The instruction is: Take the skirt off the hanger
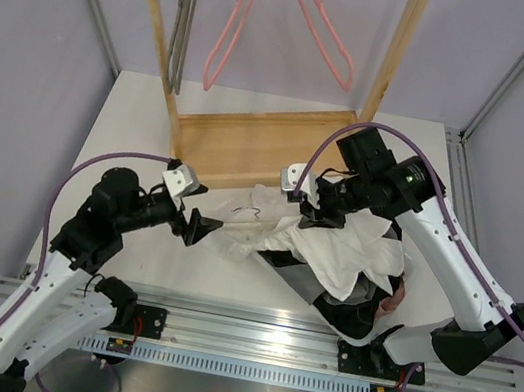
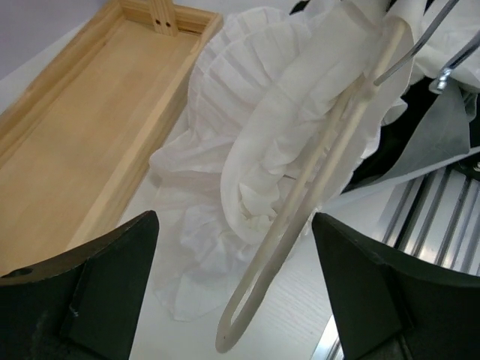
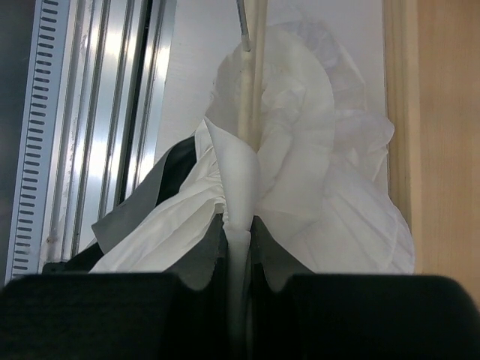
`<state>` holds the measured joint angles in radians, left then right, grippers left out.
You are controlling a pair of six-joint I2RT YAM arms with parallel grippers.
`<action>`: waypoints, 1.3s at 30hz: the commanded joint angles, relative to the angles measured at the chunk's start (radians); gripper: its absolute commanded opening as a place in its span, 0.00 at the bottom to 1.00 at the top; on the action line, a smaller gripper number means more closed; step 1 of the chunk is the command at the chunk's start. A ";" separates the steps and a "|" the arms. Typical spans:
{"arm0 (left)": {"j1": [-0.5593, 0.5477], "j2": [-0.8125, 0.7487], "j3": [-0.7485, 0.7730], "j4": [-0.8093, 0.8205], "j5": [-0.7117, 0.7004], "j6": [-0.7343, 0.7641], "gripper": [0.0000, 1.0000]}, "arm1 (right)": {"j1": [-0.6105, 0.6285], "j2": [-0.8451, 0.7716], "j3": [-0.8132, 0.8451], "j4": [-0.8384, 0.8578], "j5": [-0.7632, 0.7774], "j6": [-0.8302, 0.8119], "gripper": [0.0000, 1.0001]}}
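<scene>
The white pleated skirt (image 1: 335, 244) hangs bunched over the table, still threaded on a white plastic hanger (image 2: 300, 217). My left gripper (image 1: 197, 227) is at the skirt's left edge. In the left wrist view this gripper (image 2: 234, 219) is open, and the hanger's looped end hangs between its wide-apart jaws without touching them. My right gripper (image 1: 311, 215) sits over the skirt's middle. Seen from the right wrist, it (image 3: 238, 225) is shut on the hanger's (image 3: 251, 90) near end, with skirt (image 3: 330, 187) fabric gathered around that end.
A wooden rack stands behind, its base tray (image 1: 251, 143) just beyond the skirt, with two pink hangers (image 1: 227, 38) and a grey hanger (image 1: 182, 30) on its rail. Dark grey and black clothing (image 1: 344, 307) lies under the skirt near the front metal rail (image 1: 249, 326).
</scene>
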<state>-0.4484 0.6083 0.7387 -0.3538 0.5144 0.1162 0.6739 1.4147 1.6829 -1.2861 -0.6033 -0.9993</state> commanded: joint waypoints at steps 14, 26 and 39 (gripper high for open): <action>-0.042 0.005 0.027 -0.050 0.064 0.027 0.06 | 0.046 0.158 0.320 -0.108 -0.029 -0.065 0.00; -0.042 -0.145 0.145 -0.195 -0.137 -0.026 0.00 | -0.037 0.121 0.334 0.083 0.030 0.048 0.82; -0.042 -0.214 0.125 -0.214 -0.223 -0.226 0.00 | -0.194 0.026 0.238 0.427 -0.110 0.500 0.99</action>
<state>-0.4953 0.4252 0.8425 -0.6559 0.3386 -0.0128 0.4908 1.4761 1.9606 -0.9981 -0.6334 -0.6693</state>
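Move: The white hanger's bare end lies just off the open left fingers, about 2 cm back, 2 cm to the right and 2 cm below; the bunched skirt is some 19 cm to that hand's right, roughly level in reach. The right fingers already grip the skirt, its middle about 3 cm back and 6 cm below them, with the hanger's bare end 17 cm to the left and 2 cm back. The basket's middle is 8 cm right, 5 cm back and 20 cm below. The left fingers close on the hanger's bare end after easing about 3 cm back, right and down, then keep it pinched while drawing it left and a little back and up. The right hand keeps its grip on the skirt as it goes left, up and forward, then opens and lets go, pulling away another 10 cm or so up and forward. ##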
